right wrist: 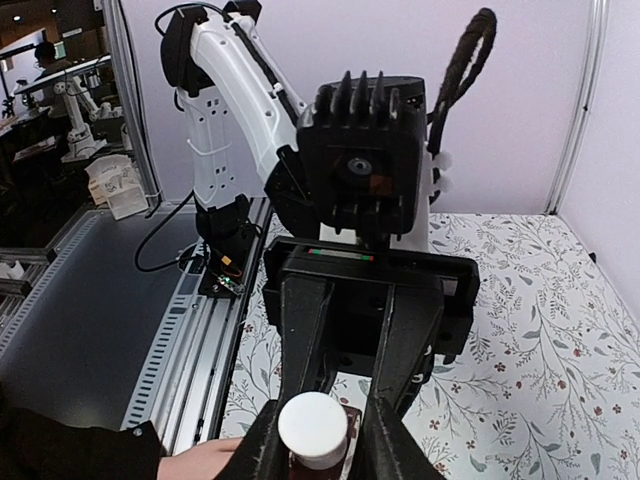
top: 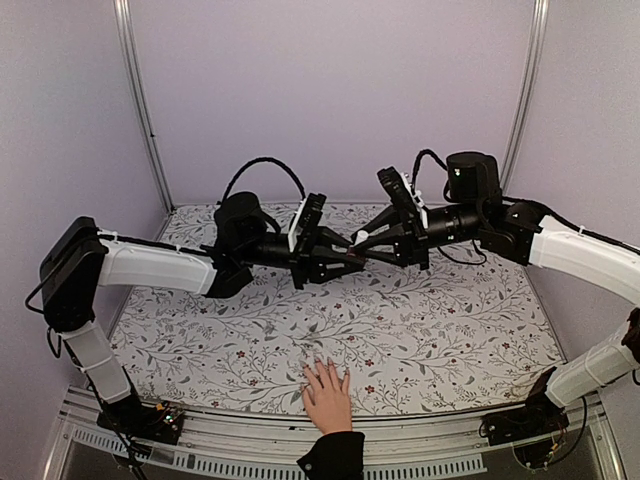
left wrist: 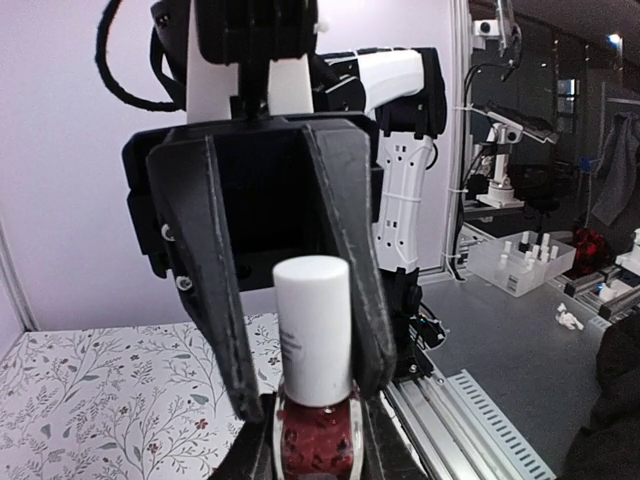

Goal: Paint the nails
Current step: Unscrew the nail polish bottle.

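Observation:
A small dark-red bottle (left wrist: 316, 440) with a white cap (left wrist: 312, 330) hangs in mid-air above the middle of the table. My left gripper (left wrist: 315, 450) is shut on its glass body. From the opposite side, my right gripper (right wrist: 325, 445) flanks the cap (right wrist: 313, 430). Its jaws stand slightly apart, one finger against the cap and a narrow gap at the other. In the top view the two grippers meet tip to tip around the bottle (top: 356, 246). A hand (top: 327, 396) with a black cuff lies flat at the table's front edge. The nails (top: 322, 366) are too small to make out.
The floral table cover (top: 440, 320) spans the whole work area inside purple walls. A metal rail (top: 240, 445) runs along the near edge by the arm bases. The hand's edge also shows in the right wrist view, low on the left (right wrist: 205, 460).

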{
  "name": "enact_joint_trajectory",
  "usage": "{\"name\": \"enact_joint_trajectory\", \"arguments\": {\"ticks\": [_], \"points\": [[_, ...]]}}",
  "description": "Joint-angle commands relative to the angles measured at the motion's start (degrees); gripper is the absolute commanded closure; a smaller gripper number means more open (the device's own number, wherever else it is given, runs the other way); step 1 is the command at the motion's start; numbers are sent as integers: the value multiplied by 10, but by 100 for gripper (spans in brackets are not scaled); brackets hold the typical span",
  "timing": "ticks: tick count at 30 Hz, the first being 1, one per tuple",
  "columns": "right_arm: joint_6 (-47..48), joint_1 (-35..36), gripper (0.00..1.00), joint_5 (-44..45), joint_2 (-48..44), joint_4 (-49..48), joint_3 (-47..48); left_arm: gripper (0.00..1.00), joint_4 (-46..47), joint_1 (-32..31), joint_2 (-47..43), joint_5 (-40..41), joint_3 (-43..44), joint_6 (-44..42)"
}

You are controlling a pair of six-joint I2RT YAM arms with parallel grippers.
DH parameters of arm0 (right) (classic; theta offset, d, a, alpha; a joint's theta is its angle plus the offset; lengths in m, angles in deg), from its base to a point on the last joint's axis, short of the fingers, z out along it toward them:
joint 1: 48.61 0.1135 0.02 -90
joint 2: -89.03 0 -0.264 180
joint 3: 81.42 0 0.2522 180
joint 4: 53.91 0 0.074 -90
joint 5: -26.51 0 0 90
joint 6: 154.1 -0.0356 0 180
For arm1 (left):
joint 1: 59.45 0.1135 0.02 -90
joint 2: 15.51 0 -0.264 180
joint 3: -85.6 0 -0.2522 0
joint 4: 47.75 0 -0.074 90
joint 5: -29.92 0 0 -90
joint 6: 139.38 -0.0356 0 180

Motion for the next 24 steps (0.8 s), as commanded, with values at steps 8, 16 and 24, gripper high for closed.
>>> {"name": "enact_joint_trajectory", "arguments": {"ticks": [8, 16, 24], "points": [[-34, -1, 46, 108, -25, 14, 15, 100, 6, 14, -34, 102, -26, -38], [-69, -1, 44, 182, -17, 63, 49, 100, -47, 11, -43, 195, -29, -70], [-124, -1, 47, 236, 6, 56, 67, 100, -53, -8, -41, 280, -26, -94]]}}
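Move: The cap of the nail polish bottle stands upright between the right fingertips, about 1 cm to the left of the right hand point and level with it. The red bottle body is some 4 cm below that hand and 2 cm to its left, pinched by the left fingers. From the left hand the cap is about 4 cm up, 1 cm ahead and 1 cm right. The mannequin hand lies roughly 14 cm back, 6 cm left and 28 cm below the right hand. Spread the right fingers wide around the cap to free it, while swinging both hands forward side by side, about 6 cm. Keep the left pinch on the bottle body and turn that wrist some 25 degrees counter-clockwise as the right wrist turns about 20 clockwise, and let the right hand ease rightward a little, off the cap. ##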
